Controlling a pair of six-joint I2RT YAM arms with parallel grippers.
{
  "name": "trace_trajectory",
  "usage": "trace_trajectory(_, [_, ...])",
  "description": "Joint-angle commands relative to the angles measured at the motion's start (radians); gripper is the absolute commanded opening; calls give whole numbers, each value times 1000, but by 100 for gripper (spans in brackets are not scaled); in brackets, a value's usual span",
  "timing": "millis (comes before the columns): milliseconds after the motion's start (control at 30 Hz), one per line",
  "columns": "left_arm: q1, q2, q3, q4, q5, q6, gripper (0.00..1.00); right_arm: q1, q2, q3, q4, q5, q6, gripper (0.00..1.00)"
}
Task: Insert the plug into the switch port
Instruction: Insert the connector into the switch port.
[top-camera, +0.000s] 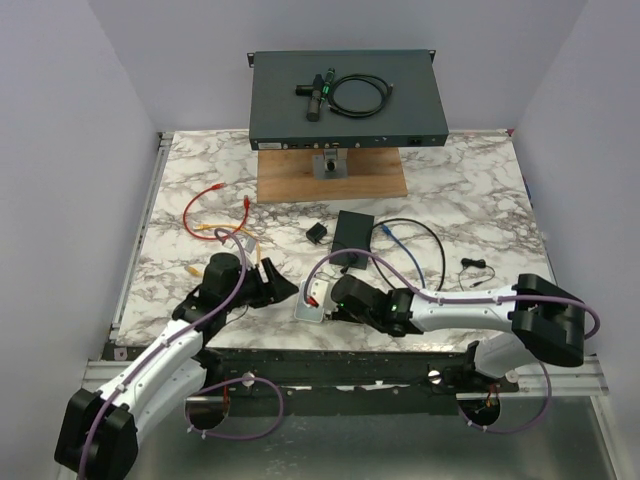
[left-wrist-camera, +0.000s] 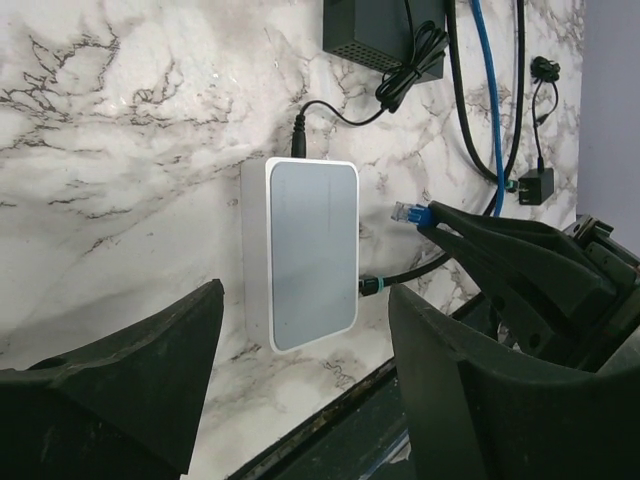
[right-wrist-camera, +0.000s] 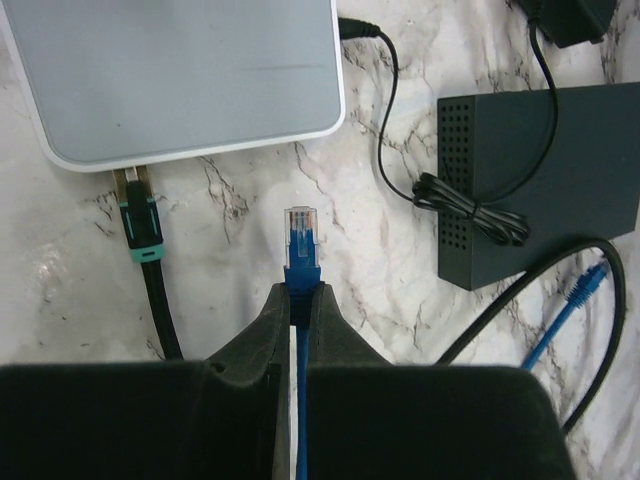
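A small white switch (top-camera: 310, 303) with a grey top (left-wrist-camera: 305, 250) lies flat near the table's front edge. A black cable with a teal boot (right-wrist-camera: 140, 225) is plugged into one port on its side. My right gripper (right-wrist-camera: 302, 290) is shut on the blue cable just behind the clear plug (right-wrist-camera: 302, 232). The plug points at the switch's port side (right-wrist-camera: 200, 150) and stands a short way off it, to the right of the teal boot. My left gripper (left-wrist-camera: 300, 400) is open, its fingers apart on either side of the switch's near end without touching it.
A black perforated box (right-wrist-camera: 545, 180) with a bundled black cord lies right of the switch. The blue cable's other end (right-wrist-camera: 585, 285) rests beside it. Further back are a rack unit (top-camera: 345, 95) on a wooden board (top-camera: 330, 175), plus red (top-camera: 215, 200) and yellow cables (top-camera: 225, 232).
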Motion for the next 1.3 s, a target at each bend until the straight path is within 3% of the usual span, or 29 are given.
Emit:
trace_trajectory(0, [-9, 57, -15, 95, -42, 14, 66, -16, 22, -24, 82, -86, 27, 1])
trace_trajectory(633, [-36, 308, 33, 210, 15, 71, 60, -27, 73, -50, 188, -231, 29, 1])
trace_trajectory(1267, [-114, 432, 63, 230, -3, 80, 44, -41, 75, -54, 243, -216, 0, 1])
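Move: The right gripper already pinches the blue plug. The switch port it is meant for lies about 5 cm to its left, 1 cm back and 2 cm lower. The black cable's connector sits beside that port, some 4 cm back, 4 cm left and 3 cm below the right hand; the power plug is about 5 cm ahead, 7 cm left and 3 cm down. From the open left gripper, the switch's middle lies roughly 6 cm right, 3 cm back and 6 cm down. Keep the blue plug pinched and carry it left about 3 cm and down some 2.5 cm, easing slightly back and turning the wrist roughly 10 degrees, until its clear nose comes up to the switch's port side; then nearly stop there. Meanwhile lower the left gripper about 5 cm and then bring it some 2.5 cm right to the switch, narrowing its fingers partway, with one over the switch's top. ##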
